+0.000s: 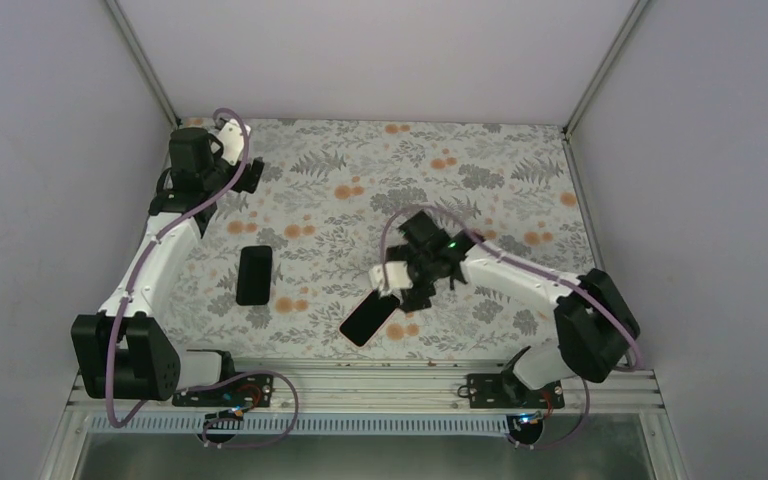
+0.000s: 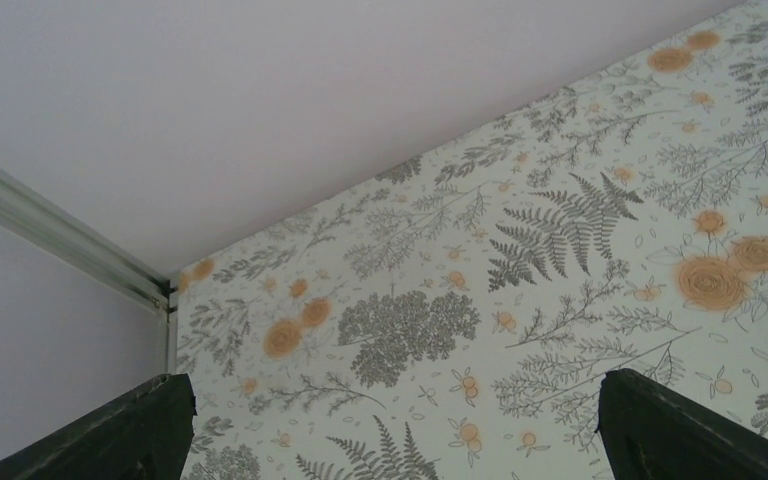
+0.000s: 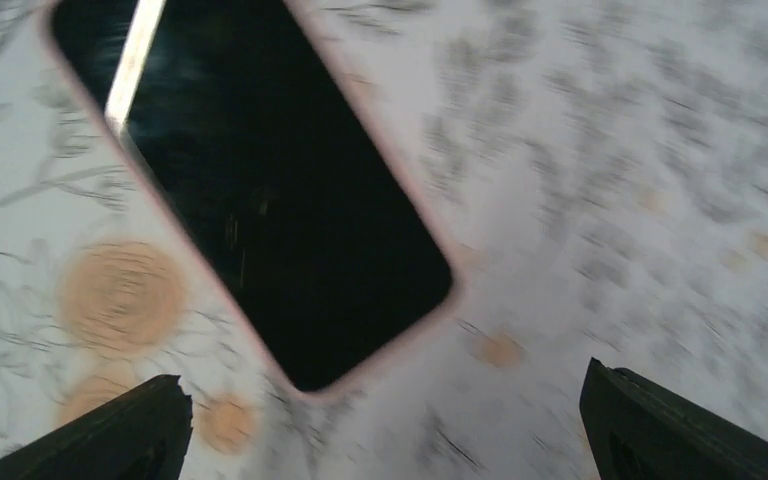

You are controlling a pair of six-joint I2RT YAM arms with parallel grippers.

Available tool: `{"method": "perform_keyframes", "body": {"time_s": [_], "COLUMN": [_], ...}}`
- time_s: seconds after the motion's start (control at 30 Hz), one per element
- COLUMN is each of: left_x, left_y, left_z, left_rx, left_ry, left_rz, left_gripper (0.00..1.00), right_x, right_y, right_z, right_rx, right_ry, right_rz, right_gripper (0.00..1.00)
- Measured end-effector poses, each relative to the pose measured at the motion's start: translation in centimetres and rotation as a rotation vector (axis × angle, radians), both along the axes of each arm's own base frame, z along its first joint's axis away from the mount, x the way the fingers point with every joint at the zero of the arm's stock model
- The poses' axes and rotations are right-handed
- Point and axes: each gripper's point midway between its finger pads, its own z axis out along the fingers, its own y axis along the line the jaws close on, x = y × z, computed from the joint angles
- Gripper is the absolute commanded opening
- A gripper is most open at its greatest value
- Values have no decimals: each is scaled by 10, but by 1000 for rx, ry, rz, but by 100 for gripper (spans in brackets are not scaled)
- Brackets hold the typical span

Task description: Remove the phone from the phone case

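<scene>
A phone with a glossy black screen sits in a pale pink phone case and lies slanted on the floral table near the front edge. In the right wrist view the phone fills the upper left, its lower corner just ahead of my fingers. My right gripper hovers at the phone's upper right end, open, with nothing between its fingers. That view is blurred. My left gripper is at the far left back corner, open over bare cloth, holding nothing.
A flat black rectangular thing lies on the table left of centre; I cannot tell whether it is a phone or a case. The floral cloth covers the table. White walls and metal posts close off the back and sides.
</scene>
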Motion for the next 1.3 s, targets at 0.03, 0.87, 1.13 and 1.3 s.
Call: {"method": "perform_keyframes", "body": {"time_s": [0.03,0.87,1.13,1.3], "left_x": [-1,-2,-3,-3], "left_y": [0,-1,-1,-1], "left_z": [-3,-34,-40,-40], "left_rx": [2,29,40,46], "left_ry": [6,50,60,60], "left_rz": [-1,-23,-28,-31], "left_gripper": [100,100,100,100], "right_x": [-12,-13,-41,-47], "right_y": [4,-3,-18,-12], "right_z": [-12,-43,-74,-76], "right_rx": [-48,-242,-345,-339], "right_ry": [-4,-60,127,177], "right_rz": [50,-177,-203,-193], "right_gripper": [100,4,3,3]}}
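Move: The phone, lying in its pink-rimmed case, has its middle about 7 cm back from the open right hand, 6 cm to its left and some 9 cm below; its far end reaches almost under the fingers. Another flat black slab lies about 23 cm to the left of this phone and 11 cm farther out. From the left hand, the cased phone is roughly 27 cm back, 27 cm to the right and 27 cm down. The right fingertips, shut by then, end low beside the case's right long edge near its far end; touch can't be told. That hand first sinks some 6 cm while drawing back, eases forward again, closes fully from wide open while lifting slightly, then drops and draws back about 4 cm, its fingers about 20 degrees steeper. The left hand, still open, lowers 4 cm. ##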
